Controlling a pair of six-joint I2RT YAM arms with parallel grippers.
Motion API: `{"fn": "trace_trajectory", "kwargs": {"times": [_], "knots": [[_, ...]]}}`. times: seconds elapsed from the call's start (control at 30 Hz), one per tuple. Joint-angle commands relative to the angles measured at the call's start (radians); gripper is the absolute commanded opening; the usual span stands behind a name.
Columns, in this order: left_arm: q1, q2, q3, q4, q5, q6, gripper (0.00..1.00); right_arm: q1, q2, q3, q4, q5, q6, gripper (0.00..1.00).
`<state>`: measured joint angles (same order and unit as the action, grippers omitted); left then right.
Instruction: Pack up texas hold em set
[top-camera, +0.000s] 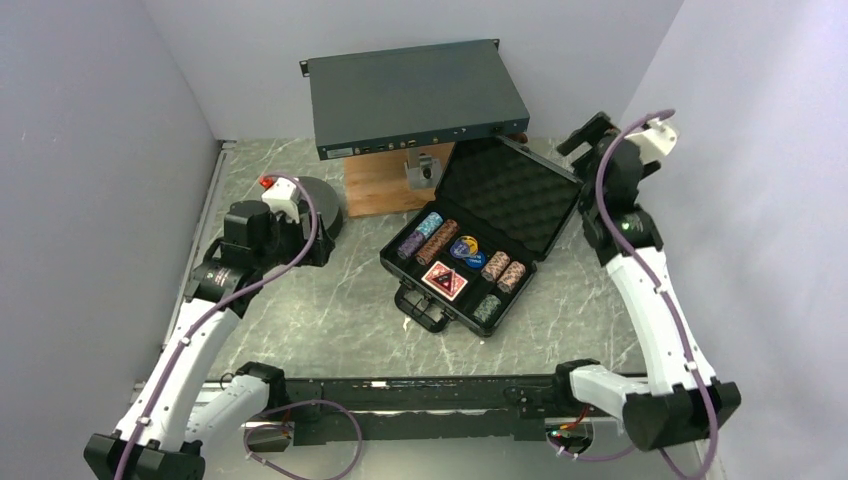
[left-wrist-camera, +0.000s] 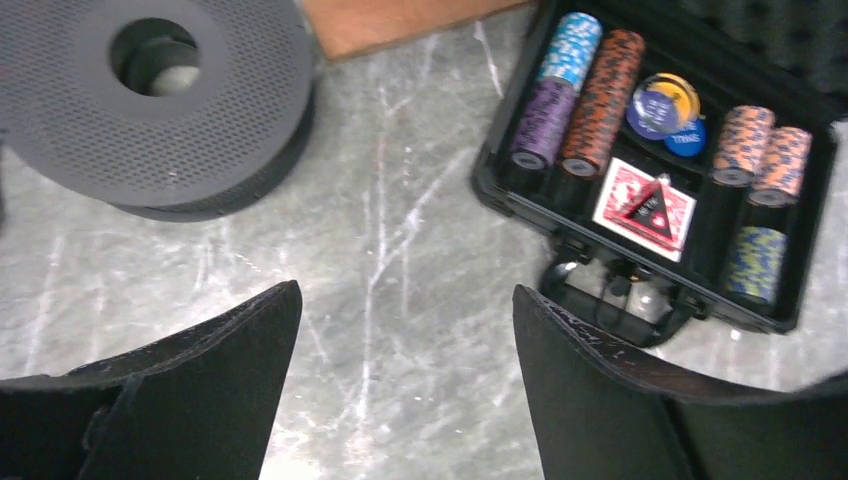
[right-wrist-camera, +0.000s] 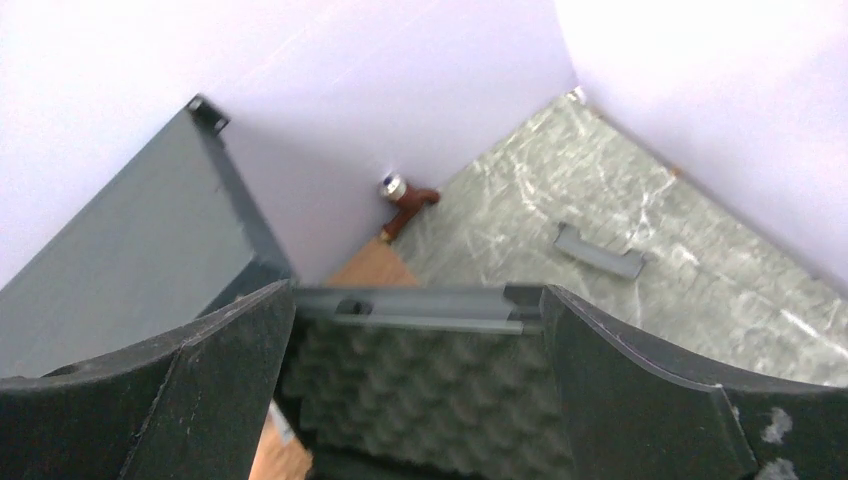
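The black hard case (top-camera: 437, 295) lies open mid-table, its foam-lined lid (top-camera: 515, 195) raised towards the back right. Its base holds chip rolls (top-camera: 438, 240), blue/yellow buttons (top-camera: 467, 250) and a red card deck with the red-black triangle (top-camera: 446, 280). In the left wrist view the case (left-wrist-camera: 500, 190), rolls (left-wrist-camera: 600, 100), buttons (left-wrist-camera: 665, 105), deck (left-wrist-camera: 645, 205) and handle (left-wrist-camera: 620, 300) show at right. My left gripper (top-camera: 315, 245) (left-wrist-camera: 405, 295) is open and empty above bare table, left of the case. My right gripper (top-camera: 582, 138) (right-wrist-camera: 415, 295) is open at the lid's top rim (right-wrist-camera: 420, 310), which shows between the fingers above the foam (right-wrist-camera: 430, 390).
A dark round spool (top-camera: 318, 205) (left-wrist-camera: 150, 100) sits by the left gripper. A large grey electronics box (top-camera: 415, 95) (right-wrist-camera: 120, 270) rests on a metal stand on a wooden board (top-camera: 380, 180) behind the case. A small grey bar (right-wrist-camera: 598, 250) lies on the table beyond the lid. Walls close in on three sides.
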<state>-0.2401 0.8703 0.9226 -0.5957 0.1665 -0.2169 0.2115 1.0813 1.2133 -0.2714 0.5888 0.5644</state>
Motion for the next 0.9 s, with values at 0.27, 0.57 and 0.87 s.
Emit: {"fn": "trace_trajectory", "kwargs": {"times": [0.27,0.57,0.87], "knots": [[-0.005,-0.096,-0.14,0.075,-0.046,0.148,0.83,-0.343,0.364,0.35,-0.179,-0.491,0.014,0.88],[-0.005,-0.085,-0.137,0.069,-0.023,0.151,0.82,-0.374,0.685,0.621,-0.372,-0.648,-0.102,0.73],[-0.005,-0.096,-0.137,0.067,-0.03,0.154,0.82,-0.371,0.797,0.648,-0.417,-0.749,-0.146,0.67]]}}
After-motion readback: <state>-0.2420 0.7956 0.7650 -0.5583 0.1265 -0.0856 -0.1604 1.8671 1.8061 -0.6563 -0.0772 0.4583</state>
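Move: The open lid of the poker case has its middle some 10 cm to the left of the right hand, 5 cm ahead and about 25 cm below. The card deck lies roughly 24 cm left and 11 cm back, the two short orange chip stacks 12 cm left and 9 cm back, both about 34 cm below. From the left hand, the lid is about 36 cm to the right, 15 cm ahead and 12 cm lower. Around the right-hand end of the lid to its outer side goes the empty right hand: forward about 14 cm and at first swinging right, then sinking steeply, some 15 cm in all. The wrist tips the fingers down about 30 degrees and turns somewhat counter-clockwise while the gripper closes by roughly a third. The left hand, open and empty, sinks about 4 cm early on, then holds still. ##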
